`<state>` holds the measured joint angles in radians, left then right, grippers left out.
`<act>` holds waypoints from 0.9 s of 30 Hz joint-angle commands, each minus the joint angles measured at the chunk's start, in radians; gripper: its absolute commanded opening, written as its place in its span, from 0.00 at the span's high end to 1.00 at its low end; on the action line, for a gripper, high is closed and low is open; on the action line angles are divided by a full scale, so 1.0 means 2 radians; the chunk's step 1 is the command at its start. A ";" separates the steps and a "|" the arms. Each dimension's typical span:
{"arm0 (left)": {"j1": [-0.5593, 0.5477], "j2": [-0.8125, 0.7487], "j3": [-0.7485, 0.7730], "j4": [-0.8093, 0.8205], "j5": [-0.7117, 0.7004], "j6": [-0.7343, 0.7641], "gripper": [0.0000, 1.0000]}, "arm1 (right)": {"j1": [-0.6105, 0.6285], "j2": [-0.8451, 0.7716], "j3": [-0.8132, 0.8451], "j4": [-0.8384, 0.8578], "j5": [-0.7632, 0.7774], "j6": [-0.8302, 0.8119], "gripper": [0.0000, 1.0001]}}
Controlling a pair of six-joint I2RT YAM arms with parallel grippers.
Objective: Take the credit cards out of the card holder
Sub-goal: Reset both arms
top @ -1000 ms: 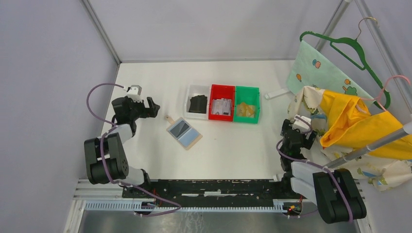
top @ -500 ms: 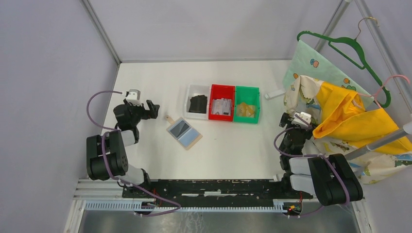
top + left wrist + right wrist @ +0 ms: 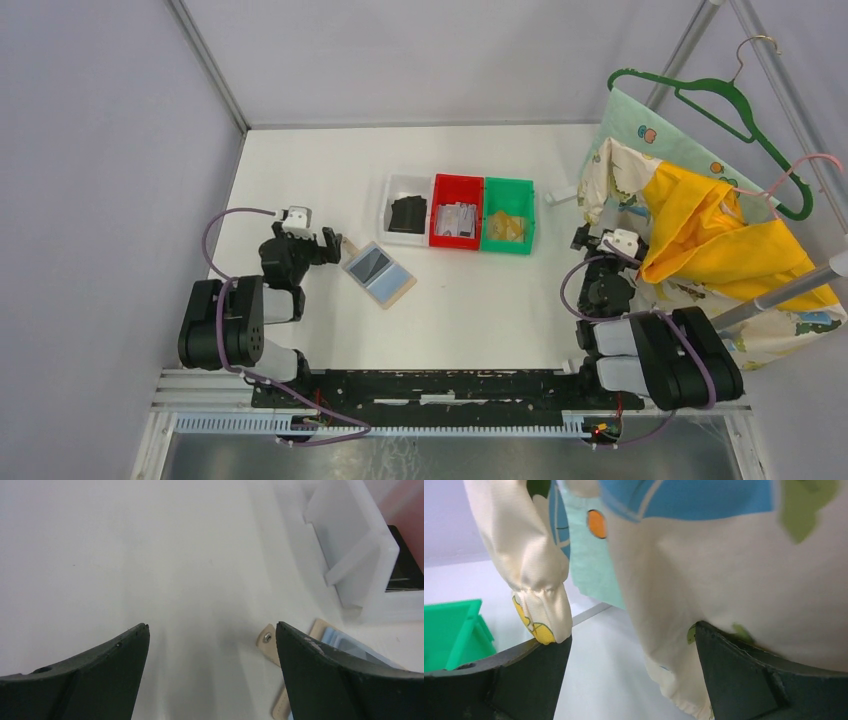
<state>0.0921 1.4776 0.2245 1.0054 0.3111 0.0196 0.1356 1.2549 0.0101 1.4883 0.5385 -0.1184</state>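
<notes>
The tan card holder (image 3: 379, 274) lies open and flat on the white table, showing a dark panel and a blue-grey panel. Its small tab (image 3: 266, 642) shows beside my left gripper's right finger in the left wrist view. The left gripper (image 3: 328, 243) (image 3: 211, 627) is open and empty, just left of the holder's tab end, over bare table. Pale grey-white credit cards (image 3: 457, 218) lie in the red bin (image 3: 458, 243). The right gripper (image 3: 583, 238) (image 3: 633, 633) is open at the right side, against hanging printed cloth (image 3: 724, 580), and grips nothing.
A white bin (image 3: 391, 199) (image 3: 360, 555) holds a black lump (image 3: 408, 212); a green bin (image 3: 509, 247) (image 3: 454, 630) holds a yellowish lump. Clothes on hangers (image 3: 720, 240), yellow and printed, hang over the table's right edge. Grey walls enclose the left and back.
The left gripper has swung right and nearer, up to the holder's tab end. The right arm has reached farther toward the back of the table, its gripper rising, and the hanging clothes have shifted with it.
</notes>
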 commanded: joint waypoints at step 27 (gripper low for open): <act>0.003 0.036 -0.003 0.116 -0.075 0.003 0.00 | 0.000 0.056 -0.057 -0.023 -0.043 -0.024 0.02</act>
<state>0.0940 1.5532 0.2066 1.1622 0.1814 0.0181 0.1390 1.3800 0.0097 1.4197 0.4534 -0.1764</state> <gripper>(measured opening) 0.994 0.979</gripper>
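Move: The card holder lies open on the table, about 15 cm to the right of the empty left hand, 4 cm back and 7 cm below it. From that hand, the white tray stands some 20 cm right and 11 cm ahead. From the empty right hand, the holder is about 48 cm left, level in reach and 17 cm down; the green tray is some 21 cm left and 15 cm ahead, and the hanging clothes are about 16 cm right, 5 cm ahead and at its height. The right hand sinks about 5 cm towards the table beside the hanging clothes, easing slightly forward and left as its wide-open fingers tip downward by roughly 10 degrees. The left hand, already low, makes a short quick shift of about 2.5 cm to the left, away from the card holder, turning a little counter-clockwise; then both hands hold still with empty grippers kept wide open. ##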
